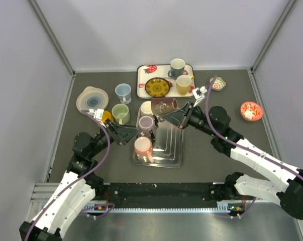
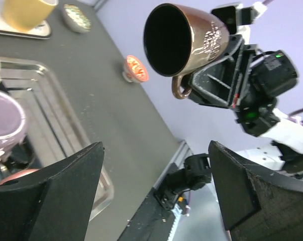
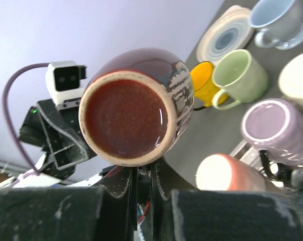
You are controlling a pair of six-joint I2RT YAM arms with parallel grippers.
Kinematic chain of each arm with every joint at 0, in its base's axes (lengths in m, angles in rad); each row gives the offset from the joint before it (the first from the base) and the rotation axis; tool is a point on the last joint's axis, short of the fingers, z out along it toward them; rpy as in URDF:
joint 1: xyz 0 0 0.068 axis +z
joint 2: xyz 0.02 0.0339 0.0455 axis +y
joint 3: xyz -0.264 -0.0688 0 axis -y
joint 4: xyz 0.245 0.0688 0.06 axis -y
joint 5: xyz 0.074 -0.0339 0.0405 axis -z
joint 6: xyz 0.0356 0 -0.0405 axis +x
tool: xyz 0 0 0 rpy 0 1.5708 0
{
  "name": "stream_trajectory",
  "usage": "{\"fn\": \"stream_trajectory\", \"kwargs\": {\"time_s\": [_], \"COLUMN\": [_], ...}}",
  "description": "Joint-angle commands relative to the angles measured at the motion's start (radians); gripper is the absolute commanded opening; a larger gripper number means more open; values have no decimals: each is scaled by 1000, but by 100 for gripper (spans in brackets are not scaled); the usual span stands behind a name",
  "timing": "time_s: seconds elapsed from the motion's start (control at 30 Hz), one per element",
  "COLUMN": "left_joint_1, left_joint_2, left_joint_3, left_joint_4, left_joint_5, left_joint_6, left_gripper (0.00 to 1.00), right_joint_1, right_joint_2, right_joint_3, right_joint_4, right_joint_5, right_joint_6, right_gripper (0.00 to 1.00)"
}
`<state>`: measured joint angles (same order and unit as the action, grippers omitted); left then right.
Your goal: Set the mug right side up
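The brown glazed mug (image 1: 164,105) hangs on its side in the air over the far end of the metal tray (image 1: 176,160). My right gripper (image 1: 175,114) is shut on its handle. In the right wrist view the mug's base (image 3: 126,118) faces the camera, just above the closed right gripper (image 3: 151,170). The left wrist view looks straight into the mug's dark mouth (image 2: 167,40), with the handle (image 2: 181,90) below it. My left gripper (image 1: 133,133) is open and holds nothing; it points at the mug from the left and stands apart from it. Its fingers (image 2: 66,186) are spread wide.
On the metal tray, a purple mug (image 1: 147,123) and a pink mug (image 1: 142,146) stand upside down. A light blue cup (image 1: 147,107), a green mug (image 1: 120,113), a yellow cup (image 1: 107,116) and stacked plates (image 1: 92,98) are to the left. A white tray (image 1: 143,75) holds mugs behind. A red bowl (image 1: 251,110) sits on the right.
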<state>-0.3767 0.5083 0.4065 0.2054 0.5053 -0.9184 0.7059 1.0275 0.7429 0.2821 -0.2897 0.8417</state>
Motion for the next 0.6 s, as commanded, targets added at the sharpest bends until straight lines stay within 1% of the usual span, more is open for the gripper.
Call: {"fn": "stream_trajectory", "kwargs": {"time_s": [0.0, 0.07, 0.1, 0.17, 0.23, 0.33, 0.43, 0.47, 0.57], "left_joint_1": [-14, -30, -34, -51, -74, -109, -146, -157, -186], "left_joint_2": [30, 41, 56, 74, 107, 165, 231, 261, 306], "left_joint_3": [-9, -11, -12, -12, -9, 11, 34, 46, 67], "left_joint_4": [256, 305, 324, 371, 423, 460, 492, 502, 520], "left_joint_5": [84, 78, 70, 65, 61, 62, 71, 68, 50], "left_joint_6": [-105, -120, -125, -140, -142, -126, -111, -103, -91], "left_gripper": [88, 87, 87, 85, 82, 78, 67, 60, 55], "right_joint_1": [-14, -14, -14, -14, -14, -16, -14, -14, -14], "right_joint_2": [-11, 12, 28, 46, 74, 94, 95, 94, 91], "right_joint_3": [-37, -54, -65, -73, -80, -74, -65, -62, -54], "right_joint_4": [312, 377, 444, 501, 552, 572, 562, 556, 531], "right_joint_5": [-123, -141, -164, -177, -189, -203, -209, -210, -216], "right_joint_6": [112, 170, 189, 241, 275, 290, 284, 283, 270], "right_gripper": [0, 0, 0, 0, 0, 0, 0, 0, 0]}}
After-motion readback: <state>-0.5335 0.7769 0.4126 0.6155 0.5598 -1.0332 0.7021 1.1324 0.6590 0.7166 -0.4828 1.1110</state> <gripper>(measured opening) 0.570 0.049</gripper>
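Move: Ahead and to the right of the open left gripper, the brown mug hangs on its side, about 9 cm out, 12 cm right and some 5 cm higher, its mouth facing that gripper. The right fingers already pinch its handle, so its middle is about 3 cm ahead of and 3 cm above them, at 0 sideways. Some 22 cm below the left hand stand the salmon mug, 6 cm ahead and 3 cm right, and the lavender mug, 18 cm ahead and 5 cm right. Swinging rightwards about 5 cm towards the brown mug's mouth, the left gripper first rises some 4 cm, then dips slightly, turning clockwise while its fingers narrow to just over half open, still touching nothing. The right hand keeps its pinch on the handle and brings the mug to meet it, easing back, up and left by 2 to 3 cm each, rolling its left side up and turning counter-clockwise. ##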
